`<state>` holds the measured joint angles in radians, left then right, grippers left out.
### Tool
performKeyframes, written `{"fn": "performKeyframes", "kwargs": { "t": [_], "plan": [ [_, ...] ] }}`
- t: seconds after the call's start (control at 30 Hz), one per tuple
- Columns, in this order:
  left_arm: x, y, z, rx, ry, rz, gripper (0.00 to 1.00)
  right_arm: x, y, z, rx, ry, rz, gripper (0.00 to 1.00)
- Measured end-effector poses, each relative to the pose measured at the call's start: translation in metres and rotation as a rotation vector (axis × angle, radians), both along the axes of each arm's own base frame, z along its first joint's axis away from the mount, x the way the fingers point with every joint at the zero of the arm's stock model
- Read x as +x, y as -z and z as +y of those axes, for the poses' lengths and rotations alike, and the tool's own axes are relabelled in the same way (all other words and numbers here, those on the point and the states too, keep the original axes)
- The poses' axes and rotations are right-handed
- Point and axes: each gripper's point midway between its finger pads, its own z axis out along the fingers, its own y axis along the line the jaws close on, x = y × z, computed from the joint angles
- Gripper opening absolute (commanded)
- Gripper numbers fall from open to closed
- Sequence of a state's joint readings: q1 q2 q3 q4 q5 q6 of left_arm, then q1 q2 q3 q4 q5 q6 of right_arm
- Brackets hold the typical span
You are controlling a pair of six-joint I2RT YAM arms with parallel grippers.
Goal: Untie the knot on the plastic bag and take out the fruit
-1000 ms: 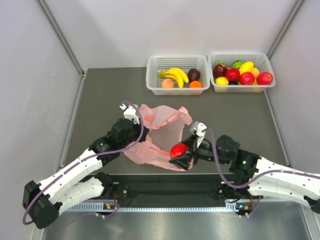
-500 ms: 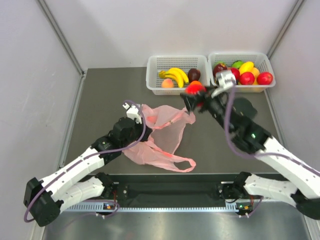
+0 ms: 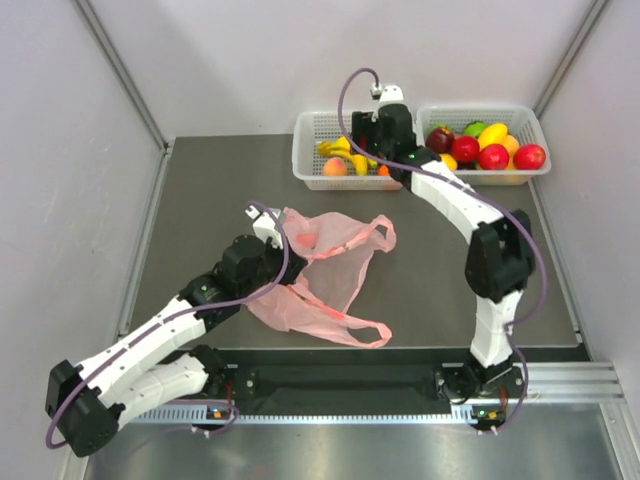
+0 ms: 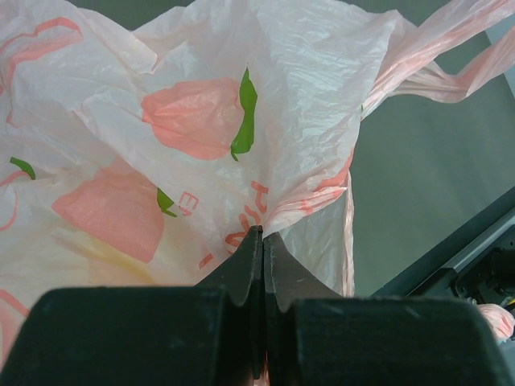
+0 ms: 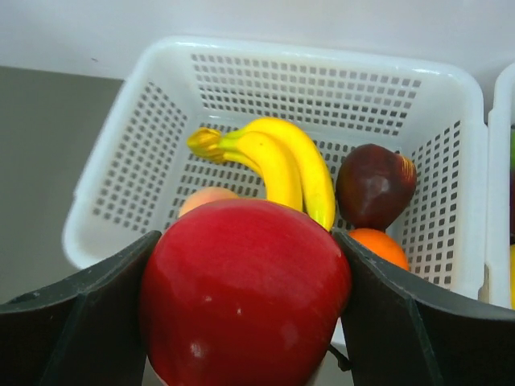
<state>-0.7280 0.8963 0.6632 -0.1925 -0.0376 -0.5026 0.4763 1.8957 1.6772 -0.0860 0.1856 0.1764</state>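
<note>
The pink plastic bag [image 3: 325, 270] hangs open over the dark table, and its printed front fills the left wrist view [image 4: 201, 121]. Its two handle loops [image 3: 375, 236] lie apart and loose; no knot shows. My left gripper [image 4: 263, 235] is shut on a fold of the bag at its left side [image 3: 283, 272]. My right gripper [image 5: 245, 297] holds a red apple [image 5: 245, 289] between its fingers, reaching over the left white basket [image 3: 310, 125]. From above the apple is hidden under the right gripper [image 3: 378, 140].
The left basket [image 5: 322, 56] holds yellow bananas [image 5: 282, 161], a dark purple fruit [image 5: 374, 185], an orange [image 5: 382, 245] and a peach-coloured fruit [image 5: 205, 199]. The right basket [image 3: 480, 108] is piled with several red, yellow and green fruits. Grey walls close in both sides.
My right arm lifted the red apple away from the bag and swung it far up to the left basket. The bag sagged flatter. The left arm stayed put.
</note>
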Motion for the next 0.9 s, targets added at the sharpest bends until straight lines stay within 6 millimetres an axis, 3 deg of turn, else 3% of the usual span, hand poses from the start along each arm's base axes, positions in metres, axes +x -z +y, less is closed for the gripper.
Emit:
{"fn": "performKeyframes", "kwargs": {
  "t": [0.07, 0.17, 0.23, 0.3, 0.4, 0.43, 0.47, 0.53, 0.63, 0.7, 0.8, 0.9],
  "plan": [
    [-0.001, -0.003, 0.001, -0.004, 0.001, -0.009, 0.00, 0.022, 0.012, -0.001, -0.008, 0.016, 0.022, 0.03],
    [-0.001, -0.005, 0.001, -0.009, 0.003, -0.016, 0.00, 0.051, 0.022, -0.003, -0.014, 0.043, 0.035, 0.17],
    [-0.002, -0.006, 0.001, -0.010, 0.005, -0.016, 0.00, 0.070, 0.030, -0.004, -0.019, 0.059, 0.042, 0.35],
    [-0.002, -0.007, 0.001, -0.011, 0.006, -0.019, 0.00, 0.083, 0.042, -0.006, -0.026, 0.073, 0.055, 0.41],
    [-0.002, -0.007, 0.001, -0.010, 0.007, -0.020, 0.00, 0.091, 0.070, -0.012, -0.044, 0.090, 0.101, 0.64],
    [-0.002, -0.007, 0.002, -0.009, 0.007, -0.019, 0.00, 0.092, 0.081, -0.015, -0.049, 0.096, 0.123, 0.79],
    [-0.003, -0.006, 0.002, -0.007, 0.007, -0.018, 0.00, 0.093, 0.090, -0.017, -0.050, 0.102, 0.140, 0.88],
    [-0.003, -0.006, 0.003, -0.005, 0.007, -0.017, 0.00, 0.095, 0.109, -0.024, -0.049, 0.112, 0.181, 1.00],
    [-0.004, -0.006, 0.004, -0.002, 0.007, -0.018, 0.00, 0.096, 0.124, -0.039, -0.054, 0.124, 0.219, 1.00],
    [-0.004, -0.007, 0.004, -0.001, 0.005, -0.021, 0.00, 0.098, 0.123, -0.043, -0.048, 0.127, 0.215, 1.00],
    [-0.003, -0.009, 0.004, 0.000, 0.002, -0.023, 0.00, 0.094, 0.116, -0.052, -0.050, 0.137, 0.207, 1.00],
    [-0.002, -0.011, 0.004, -0.003, 0.002, -0.027, 0.00, 0.080, 0.088, -0.059, -0.046, 0.144, 0.178, 1.00]
  ]
}}
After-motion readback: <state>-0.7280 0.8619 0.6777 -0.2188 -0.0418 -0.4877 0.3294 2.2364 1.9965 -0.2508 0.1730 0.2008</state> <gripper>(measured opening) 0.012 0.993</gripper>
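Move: The free spot for the held red fruit, at the basket's front right between bananas and orange, is about 10 cm ahead of the right hand, 3 cm right and 14 cm below. From that hand the orange is 8 cm ahead and 8 right, the dark plum 14 ahead and 6 right, the bananas 12 ahead and 6 left, the peach 9 ahead and 9 left, all some 17 cm down. From the left hand the spot lies roughly 38 cm ahead, 22 right, 6 lower. The red fruit, already in the right gripper, is carried forward over the basket about 9 cm, then down some 12 cm in all, mostly in the second half of the descent, as the wrist tips down about 10 degrees. Low over the orange and bananas the fingers open wide and let go, the hand slipping a few centimetres right before backing off upward, clear of the fruit. ##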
